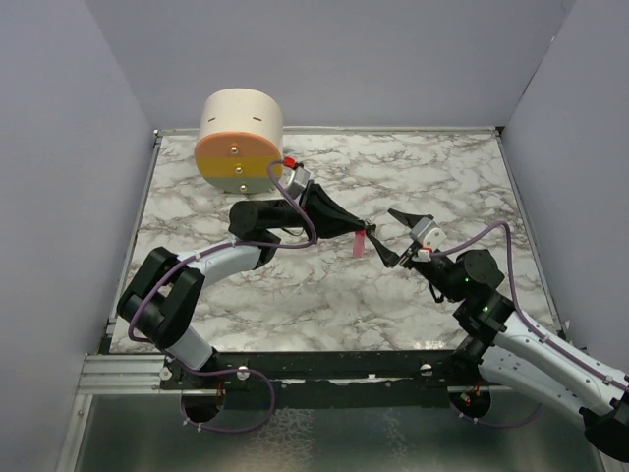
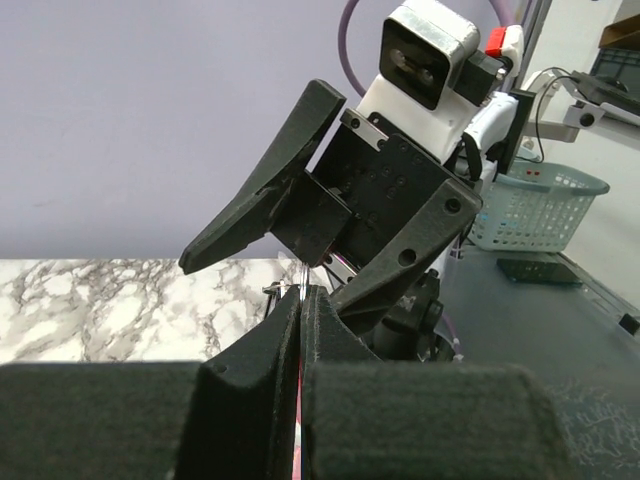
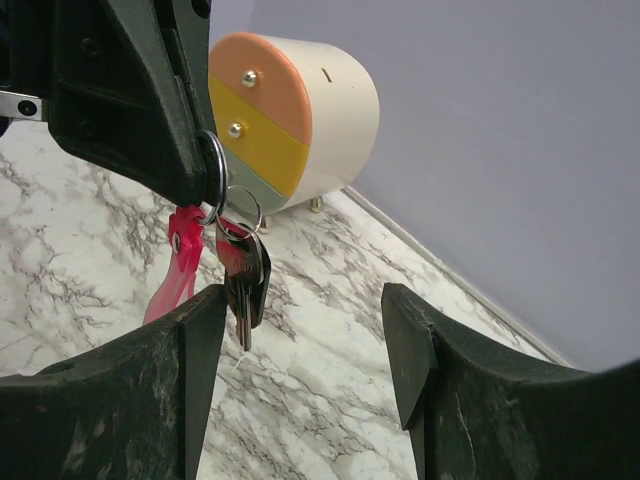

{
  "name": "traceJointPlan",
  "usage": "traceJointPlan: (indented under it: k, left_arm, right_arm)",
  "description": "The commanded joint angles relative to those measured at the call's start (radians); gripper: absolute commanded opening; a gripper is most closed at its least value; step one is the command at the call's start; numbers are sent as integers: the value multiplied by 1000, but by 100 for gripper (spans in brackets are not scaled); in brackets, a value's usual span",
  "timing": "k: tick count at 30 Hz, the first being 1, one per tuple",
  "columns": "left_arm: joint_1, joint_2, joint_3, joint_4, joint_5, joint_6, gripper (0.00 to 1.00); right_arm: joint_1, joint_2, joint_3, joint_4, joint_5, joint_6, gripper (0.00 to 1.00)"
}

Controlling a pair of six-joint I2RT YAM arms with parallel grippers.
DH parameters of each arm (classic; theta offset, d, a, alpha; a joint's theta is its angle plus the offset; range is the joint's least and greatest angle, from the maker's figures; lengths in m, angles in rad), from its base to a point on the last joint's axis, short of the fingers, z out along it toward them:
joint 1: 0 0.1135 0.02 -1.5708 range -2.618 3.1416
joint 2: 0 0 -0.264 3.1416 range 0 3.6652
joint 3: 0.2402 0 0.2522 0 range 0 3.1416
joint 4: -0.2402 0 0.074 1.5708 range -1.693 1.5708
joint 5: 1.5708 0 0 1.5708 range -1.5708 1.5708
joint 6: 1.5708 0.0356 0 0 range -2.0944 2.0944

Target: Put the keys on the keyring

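My left gripper point(image 1: 360, 228) is shut on the keyring point(image 3: 214, 178), a metal ring pinched at its fingertips above the marble table point(image 1: 442, 177). From the ring hang a pink tag point(image 3: 178, 265) and, on a smaller ring, dark-headed keys point(image 3: 245, 282). In the top view only the pink tag point(image 1: 360, 244) shows below the fingertips. My right gripper point(image 3: 305, 310) is open, facing the left one. The keys hang just in front of its left finger point(image 3: 190, 370), with nothing between its fingers. In the left wrist view the left gripper point(image 2: 302, 298) is shut, a pink sliver between its pads.
A round cream container point(image 1: 241, 138) with an orange, yellow and green face stands at the table's back left. Purple walls close the table in on three sides. A pale basket point(image 2: 535, 205) sits off the table beyond the right arm.
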State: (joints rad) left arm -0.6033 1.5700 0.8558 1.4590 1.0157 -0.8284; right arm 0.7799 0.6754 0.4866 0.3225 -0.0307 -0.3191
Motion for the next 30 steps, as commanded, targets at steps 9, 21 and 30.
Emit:
traceJointPlan:
  k: [9, 21, 30]
  left_arm:
    - [4, 60, 8, 208, 65, -160, 0]
    - [5, 74, 32, 229, 57, -193, 0]
    - [5, 64, 32, 245, -10, -201, 0]
  right_arm:
    - [4, 7, 42, 45, -71, -27, 63]
    - [5, 54, 74, 36, -122, -19, 12]
    - [5, 67, 55, 45, -112, -8, 1]
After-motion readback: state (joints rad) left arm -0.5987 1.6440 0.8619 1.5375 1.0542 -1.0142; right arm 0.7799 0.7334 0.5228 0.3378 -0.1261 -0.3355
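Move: The dark keys, hanging by a thin ring from the big ring still pinched in the left fingers, are about 3 cm to the right hand's left, 1 cm ahead and 1 cm above it. The big ring is some 4 cm left, level fore and aft and 3 cm up; the pink fob hangs about 5 cm left, 1 cm back and level in height. From the left hand the keys are 2 cm right, 1 cm ahead and 2 cm below. The left hand keeps its pinch on the big ring and lowers it about 2 cm, rolling some 10 degrees so that its top leans forward, then stays nearly still. The open right hand eases about 2 cm left towards the hanging keys with a slight counter-clockwise turn, and its fingers close from well open to almost shut, pinching the keys near their top, right by the thin ring. ##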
